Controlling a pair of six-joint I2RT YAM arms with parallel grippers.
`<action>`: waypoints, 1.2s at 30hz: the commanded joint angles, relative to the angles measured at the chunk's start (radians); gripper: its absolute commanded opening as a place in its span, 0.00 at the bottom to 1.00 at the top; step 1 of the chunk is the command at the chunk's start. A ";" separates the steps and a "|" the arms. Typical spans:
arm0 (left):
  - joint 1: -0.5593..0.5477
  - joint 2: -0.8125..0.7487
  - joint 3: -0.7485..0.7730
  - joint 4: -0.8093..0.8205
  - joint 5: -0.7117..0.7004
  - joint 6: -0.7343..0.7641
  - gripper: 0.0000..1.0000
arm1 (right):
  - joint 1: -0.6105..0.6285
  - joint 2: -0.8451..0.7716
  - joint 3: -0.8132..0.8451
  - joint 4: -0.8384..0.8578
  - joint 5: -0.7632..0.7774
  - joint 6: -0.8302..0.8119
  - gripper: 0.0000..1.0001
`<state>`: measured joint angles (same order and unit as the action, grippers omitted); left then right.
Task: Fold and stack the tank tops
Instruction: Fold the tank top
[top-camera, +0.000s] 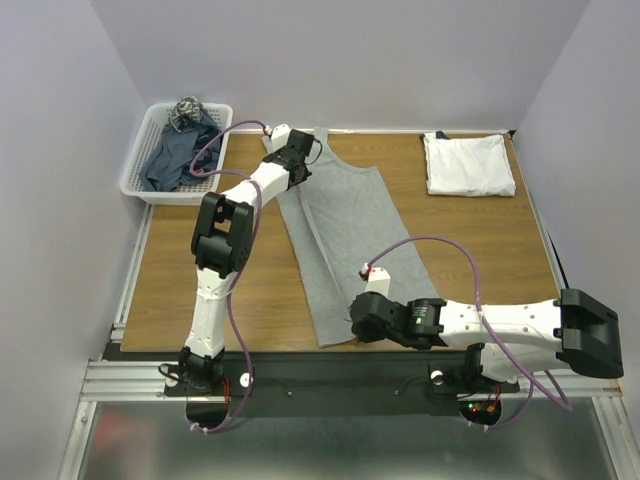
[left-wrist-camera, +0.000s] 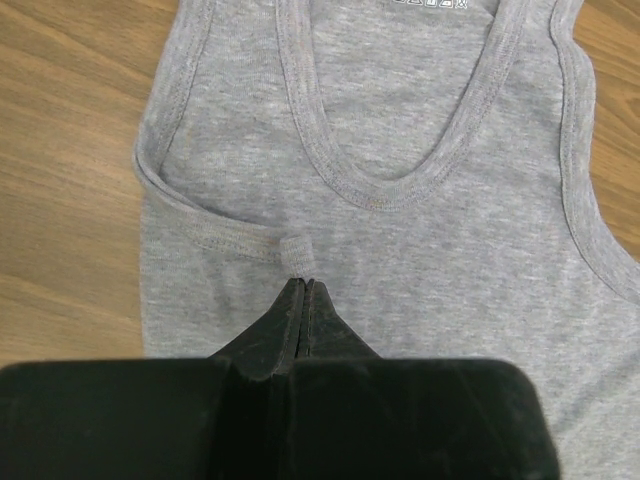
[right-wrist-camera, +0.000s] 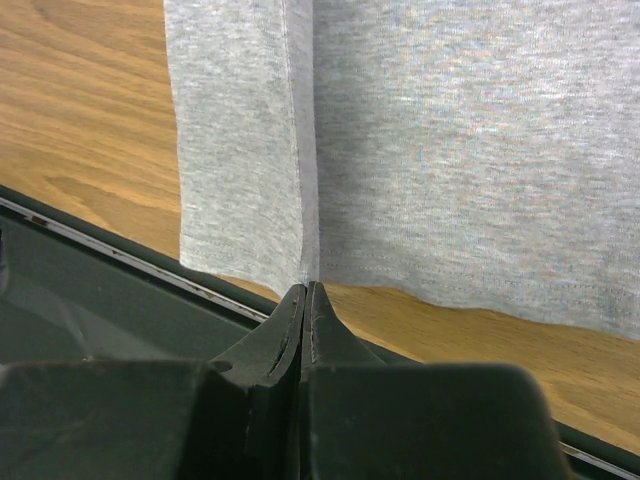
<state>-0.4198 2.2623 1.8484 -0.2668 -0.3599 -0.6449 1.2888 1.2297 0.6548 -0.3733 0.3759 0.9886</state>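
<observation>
A light heather-grey tank top (top-camera: 350, 225) lies lengthwise on the wooden table, its left side folded in over the body. My left gripper (top-camera: 298, 160) is at its neck end and is shut on a pinch of the folded armhole edge (left-wrist-camera: 296, 252), just below the scoop neck (left-wrist-camera: 400, 190). My right gripper (top-camera: 353, 320) is at the near end, shut on the bottom hem (right-wrist-camera: 300, 262) where the folded flap meets the body. A white tank top (top-camera: 467, 163) lies folded at the back right. Dark blue-grey tank tops (top-camera: 170, 158) are piled in the basket.
A white plastic lattice basket (top-camera: 140, 185) stands at the back left corner, with a patterned bundle (top-camera: 186, 110) on top of the clothes. The dark metal front rail (right-wrist-camera: 110, 260) runs just below the hem. Grey walls close in the table on three sides.
</observation>
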 joint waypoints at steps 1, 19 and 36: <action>-0.008 0.008 0.060 0.003 -0.028 -0.009 0.00 | -0.006 -0.032 -0.014 0.025 0.034 0.027 0.01; -0.030 0.043 0.089 0.017 0.006 -0.009 0.00 | -0.011 -0.055 -0.055 0.017 0.038 0.056 0.01; -0.037 -0.044 0.014 0.115 0.044 0.021 0.43 | -0.011 -0.075 -0.038 -0.050 0.064 0.079 0.35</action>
<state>-0.4488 2.3215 1.8793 -0.2043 -0.3092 -0.6498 1.2819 1.1812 0.6048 -0.3824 0.3939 1.0489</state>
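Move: Each hand holds an edge of the tank top's left panel, already brought over towards the middle. For the left hand, the laying spot on the body is some 2 cm to its right and 3 cm below; at that lower level the neckline's bottom is about 4 cm ahead and 4 cm right, and the right armhole 4 cm ahead and 13 cm right. The right hand's laying spot, at the hem, is about 1 cm right and 1 cm down; the folded hem corner is 3 cm back and 6 cm left of it. Down and to the right, both hands ease the pinched edge onto the tank top: the left sinks about 2.5 cm while drifting right, the right shifts and sinks roughly 1 cm, then stays. Both then open their fingers and let go, the left widest and first, rising about 1.5 cm as it keeps moving right, some 3 cm in all. ##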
